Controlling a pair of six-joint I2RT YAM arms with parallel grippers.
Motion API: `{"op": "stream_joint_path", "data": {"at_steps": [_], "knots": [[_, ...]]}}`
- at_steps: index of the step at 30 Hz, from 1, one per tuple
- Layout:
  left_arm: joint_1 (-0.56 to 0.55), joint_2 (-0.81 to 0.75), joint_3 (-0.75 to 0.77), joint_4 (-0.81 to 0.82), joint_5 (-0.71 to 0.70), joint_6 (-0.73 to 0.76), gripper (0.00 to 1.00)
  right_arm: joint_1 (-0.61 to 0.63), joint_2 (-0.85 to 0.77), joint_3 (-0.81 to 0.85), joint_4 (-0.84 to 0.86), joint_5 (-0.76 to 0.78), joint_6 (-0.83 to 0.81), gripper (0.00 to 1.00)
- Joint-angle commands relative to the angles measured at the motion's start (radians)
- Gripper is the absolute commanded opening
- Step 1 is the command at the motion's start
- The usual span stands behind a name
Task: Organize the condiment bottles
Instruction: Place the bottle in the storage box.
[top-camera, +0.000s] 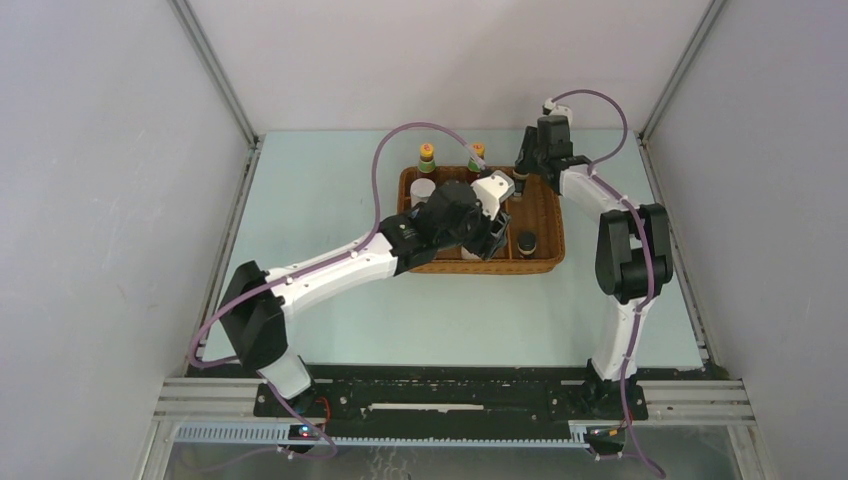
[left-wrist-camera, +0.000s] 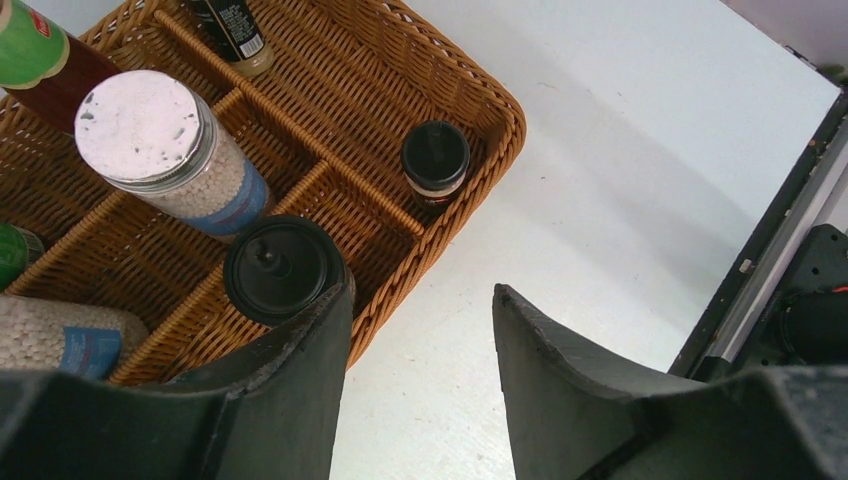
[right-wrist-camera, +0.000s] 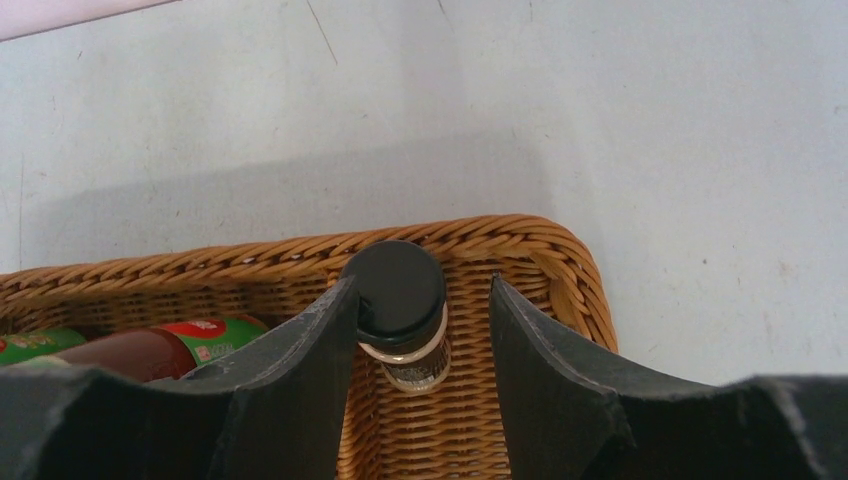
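The wicker tray (top-camera: 545, 215) holds the condiment bottles. My right gripper (right-wrist-camera: 422, 283) hangs open over the tray's far right corner, its jaws on either side of a tiny dark black-capped bottle (right-wrist-camera: 400, 290). The left finger is above the cap and the right finger stands apart from it. My left gripper (left-wrist-camera: 422, 295) is open and empty over the tray, beside a black-capped bottle (left-wrist-camera: 283, 268). A silver-topped shaker (left-wrist-camera: 150, 130) stands in another compartment, and another tiny dark bottle (left-wrist-camera: 435, 160) stands in the same compartment as the first. Two yellow-capped sauce bottles (top-camera: 427, 155) stand at the tray's far side.
The tray's dividers (left-wrist-camera: 330, 170) split it into several compartments. A second shaker (left-wrist-camera: 60, 335) shows at the left edge of the left wrist view. A black rail (left-wrist-camera: 770, 250) runs along the table's near edge. Grey walls enclose the table on three sides.
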Motion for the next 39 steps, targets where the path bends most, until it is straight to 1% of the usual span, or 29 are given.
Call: {"op": "stream_joint_path", "data": {"at_steps": [1,20,30,33,39], "knots": [[0.006,-0.077,-0.008,0.038,0.019,-0.013,0.58,0.012,-0.078,-0.046,-0.008,0.014,0.02,0.58],[-0.013,-0.165,-0.073,0.044,-0.005,-0.03,0.58,0.065,-0.19,-0.151,-0.012,0.064,0.031,0.58],[-0.025,-0.185,-0.073,0.035,-0.005,-0.031,0.58,0.079,-0.245,-0.167,-0.007,0.079,0.013,0.58],[-0.028,-0.192,-0.072,0.033,-0.034,-0.032,0.58,0.083,-0.259,-0.166,-0.006,0.073,0.001,0.58],[-0.038,-0.191,-0.067,0.028,-0.043,-0.031,0.57,0.082,-0.23,-0.125,-0.041,0.051,-0.009,0.58]]}}
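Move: The small black-capped bottle stands between the right hand's open fingertips, closest to the left one, its middle about 1 cm ahead, 1 cm left and 4 cm below. A sauce bottle stands about 11 cm left and 1 cm ahead of the hand. The other black-capped bottle is roughly 16 cm back, straight behind the hand and 4 cm lower. From the left hand, the first bottle lies some 25 cm ahead, 11 cm right and 13 cm down. Back by about 5 cm, drifting some 2 cm left, the right hand draws away from the black-capped bottle; late on it also climbs about 4 cm, fingers staying open and the wrist barely turning. The empty left hand rises about 5 cm and eases 2 cm back, its open fingers tilting up slightly. ##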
